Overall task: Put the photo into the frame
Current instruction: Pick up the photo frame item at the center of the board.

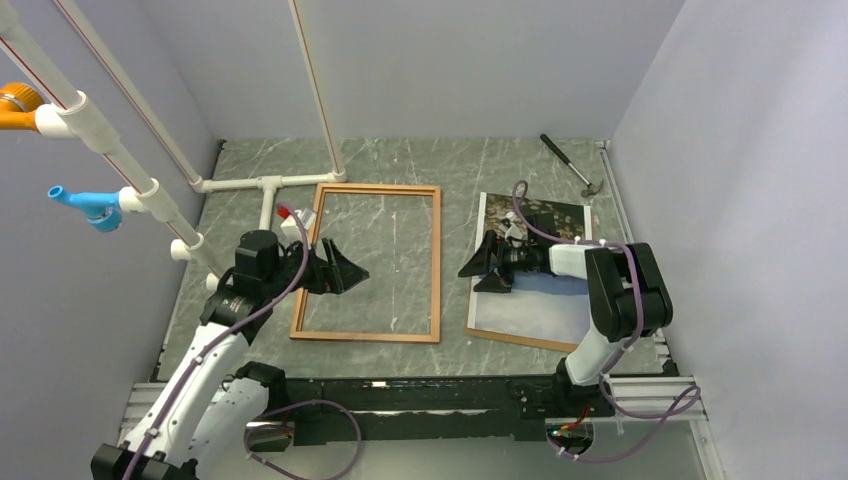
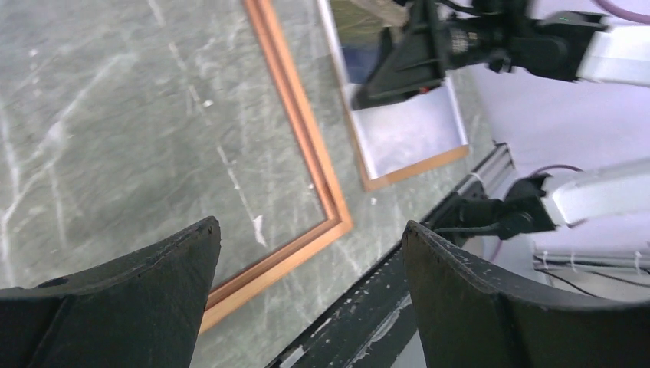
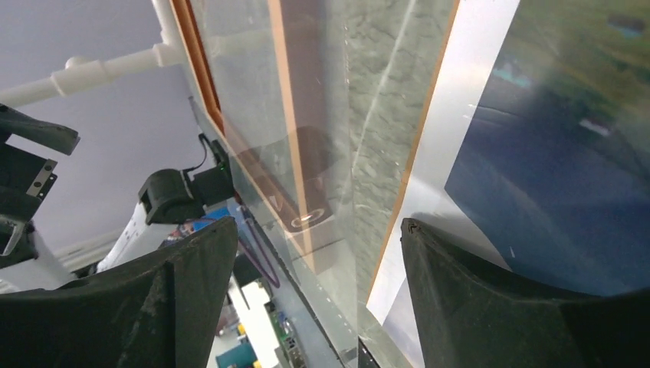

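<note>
The frame [image 1: 437,262], thin reddish-brown rails, lies flat mid-table with marble showing through it. The photo [image 1: 525,305] lies picture-up to its right on a brown backing panel [image 1: 515,339]. My left gripper [image 1: 350,272] hovers open over the frame's left half, empty. In the left wrist view its near-right corner [image 2: 337,222] shows between the fingers. My right gripper [image 1: 478,270] hangs open at the photo's left edge, holding nothing. The right wrist view shows the photo [image 3: 552,153], its white margin by one fingertip [image 3: 429,238], and a frame rail [image 3: 287,100].
A hammer [image 1: 570,165] lies at the back right. White pipes [image 1: 265,185] cross the back left, with blue [image 1: 85,205] and orange [image 1: 20,105] fittings. The black table rail [image 1: 420,395] runs along the near edge. Side walls stand close on both sides.
</note>
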You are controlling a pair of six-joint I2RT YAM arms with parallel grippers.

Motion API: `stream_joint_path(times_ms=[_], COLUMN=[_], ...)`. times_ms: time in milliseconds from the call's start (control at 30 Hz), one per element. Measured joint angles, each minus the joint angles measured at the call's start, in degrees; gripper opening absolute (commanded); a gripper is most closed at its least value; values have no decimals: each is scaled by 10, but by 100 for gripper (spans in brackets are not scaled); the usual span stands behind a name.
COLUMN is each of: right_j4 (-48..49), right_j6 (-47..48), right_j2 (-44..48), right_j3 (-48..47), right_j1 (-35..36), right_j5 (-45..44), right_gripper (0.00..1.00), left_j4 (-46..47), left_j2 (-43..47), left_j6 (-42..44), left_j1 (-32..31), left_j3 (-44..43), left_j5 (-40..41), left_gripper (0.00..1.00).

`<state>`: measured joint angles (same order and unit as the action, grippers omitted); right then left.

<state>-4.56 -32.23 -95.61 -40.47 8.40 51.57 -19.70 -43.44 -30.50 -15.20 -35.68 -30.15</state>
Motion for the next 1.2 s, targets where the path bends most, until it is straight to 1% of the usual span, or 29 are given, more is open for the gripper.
stream_joint_path(times_ms=[67, 133, 300, 433, 467, 533, 567, 700, 867, 1100, 1200], right_j4=[14, 21, 42, 67, 76, 93, 103, 159, 196, 200, 182], right_j6=[-1, 2, 7, 3, -1, -10, -16, -50, -75, -79, -70], right_j2=[-17, -36, -103, -135, -141, -146, -148, -153, -162, -162, -154], right_j3=[-5, -16, -50, -55, -55, -54, -54, -50, -49, -48, -48], right_j1=[3, 7, 15, 21, 23, 27, 29, 38, 54, 60, 60], right_j5=[19, 31, 66, 91, 97, 106, 108, 125, 133, 133, 129], right_gripper=[69, 57, 52, 44, 41, 30, 27, 19, 0, 0, 0], left_j4=[8, 13, 24, 28, 28, 28, 27, 26, 21, -1, -13], left_j2=[17, 29, 47, 51, 51, 51, 51, 54, 63, 70, 70], left_j6=[-2, -2, -5, -6, -6, -6, -6, -6, -6, 0, 4], left_j1=[0, 0, 0, 0, 0, 0, 0, 0, 0, 0, 0], left_j3=[0, 0, 0, 0, 1, 3, 4, 10, 11, 11, 11], left_j5=[-26, -45, -71, -78, -79, -80, -80, -80, -80, -71, -64], left_gripper=[91, 91, 91, 91, 91, 91, 90, 90, 90, 90, 90])
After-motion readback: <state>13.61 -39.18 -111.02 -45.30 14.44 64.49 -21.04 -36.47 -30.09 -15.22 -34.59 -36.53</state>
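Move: To the right hand's left, about 4 cm off and 1 cm lower, is the right edge of the clear sheet, overhanging the wooden frame's right rail. That rail is some 8 cm left, 4 cm ahead and 3 cm below; the photo's middle lies roughly 16 cm to the right, 1 cm ahead and 4 cm lower. From the raised left hand the sheet edge is about 22 cm right, 3 cm ahead and 15 cm down. Reaching left about 5 cm towards the frame's right rail, the right hand brings its wide-open fingers around the clear sheet's overhanging edge and shuts them on it, one above and one below. It dips nearly 2 cm and comes partly back up, while the wrist levels the downward-pointing fingers by some 15 degrees. The open, empty left hand draws back about 3 cm and rises slightly. ##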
